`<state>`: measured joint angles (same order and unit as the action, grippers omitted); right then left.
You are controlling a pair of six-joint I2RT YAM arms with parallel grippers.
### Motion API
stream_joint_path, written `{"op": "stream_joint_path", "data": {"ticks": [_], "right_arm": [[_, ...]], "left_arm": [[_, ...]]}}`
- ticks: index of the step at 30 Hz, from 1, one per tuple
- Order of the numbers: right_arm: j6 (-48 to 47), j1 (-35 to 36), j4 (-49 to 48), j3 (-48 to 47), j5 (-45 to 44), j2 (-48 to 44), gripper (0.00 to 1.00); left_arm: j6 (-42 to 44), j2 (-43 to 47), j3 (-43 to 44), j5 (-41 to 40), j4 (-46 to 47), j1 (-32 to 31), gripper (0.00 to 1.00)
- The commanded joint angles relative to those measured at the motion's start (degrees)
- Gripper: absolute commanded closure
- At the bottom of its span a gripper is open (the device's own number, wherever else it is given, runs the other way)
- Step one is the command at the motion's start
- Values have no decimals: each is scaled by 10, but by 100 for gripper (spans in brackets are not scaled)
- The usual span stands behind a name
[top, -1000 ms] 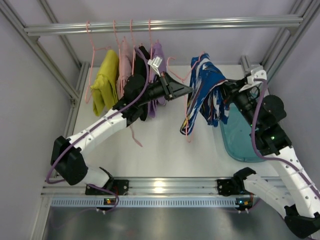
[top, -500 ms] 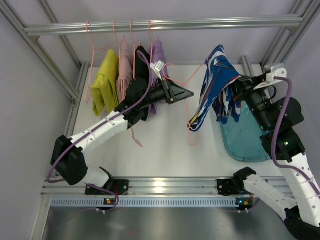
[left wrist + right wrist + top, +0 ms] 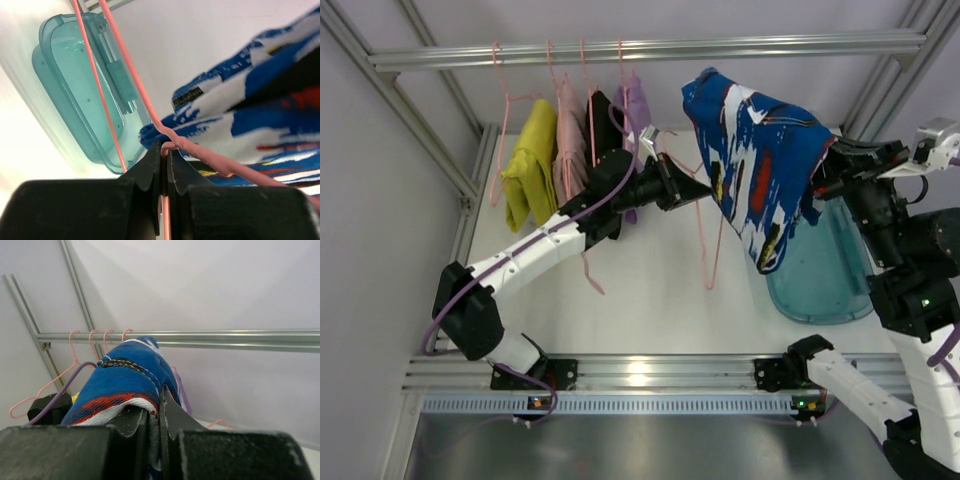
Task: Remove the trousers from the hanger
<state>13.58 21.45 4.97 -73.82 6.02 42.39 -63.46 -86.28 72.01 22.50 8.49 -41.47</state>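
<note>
The trousers (image 3: 760, 160) are blue with white and red patches. They hang spread out in the air at the upper right, with my right gripper (image 3: 823, 178) shut on their right edge. In the right wrist view the cloth (image 3: 125, 380) bulges over the shut jaws (image 3: 155, 407). My left gripper (image 3: 678, 187) is shut on the neck of a thin pink hanger (image 3: 706, 240), whose bare wire dangles below it. In the left wrist view that hanger (image 3: 132, 67) runs up from the gripper (image 3: 164, 145), with the trousers (image 3: 260, 110) just behind; I cannot tell if they touch.
A teal plastic bin (image 3: 820, 275) lies on the white table under the trousers. At the back left, the metal rail (image 3: 650, 47) carries pink hangers with yellow (image 3: 530, 165), pink, black and purple garments. The end of a pink strap (image 3: 590, 275) shows below the left arm.
My right gripper has risen and swung right, lifting the trousers from a bunched hang into a spread sheet up off the hanger. The left gripper has kept hold of the hanger.
</note>
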Motion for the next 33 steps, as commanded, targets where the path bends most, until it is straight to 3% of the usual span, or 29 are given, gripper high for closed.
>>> {"op": "stream_joint_path", "data": {"ticks": [1,7,18,21,22,28,33], "right_arm": [[0,-5,-100,-49,-47,-14,100],[-48,-32,-31,-50,-146,-53,100],[-66,-149,109,-37,-221,-143,100],[-89,-180,178,-29,-313,-164,100],[-93,-209,203,-6,-371,-189,100],[-112,-279,239,36,-408,-231,100],[-130,-294,248,111,-441,-254,100]], "left_arm": [[7,0,25,-16,-15,-5,100],[25,11,20,-1,-15,-8,100],[79,34,16,-16,-15,-12,100],[86,36,21,-11,-15,-12,100],[92,37,24,-4,-15,-12,100],[105,44,25,-5,-15,-12,100],[105,45,26,0,-15,-12,100]]}}
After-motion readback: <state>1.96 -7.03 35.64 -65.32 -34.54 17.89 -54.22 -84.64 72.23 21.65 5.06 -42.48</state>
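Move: The right hand, high up with the blue patterned trousers in its fingers, has the teal basin roughly 20 cm to its right, about 2 cm ahead and some 52 cm below. The pink hanger's middle is about 8 cm to this hand's left, 4 cm ahead and 24 cm lower. From the left hand, which grips the hanger's hook, the basin lies about 30 cm to the right, 5 cm back and 32 cm below. Keeping its pinch on the trousers, the right hand sweeps them away from the hanger towards the basin's side, about 22 cm to the right and 11 cm back, nearly level at first and then sinking some 12 cm over the last part, while it turns about 70 degrees clockwise until the fingers point forward and right. The left hand stays almost where it is and keeps its shut fingers on the hanger's hook, holding the hanger out of the way. ##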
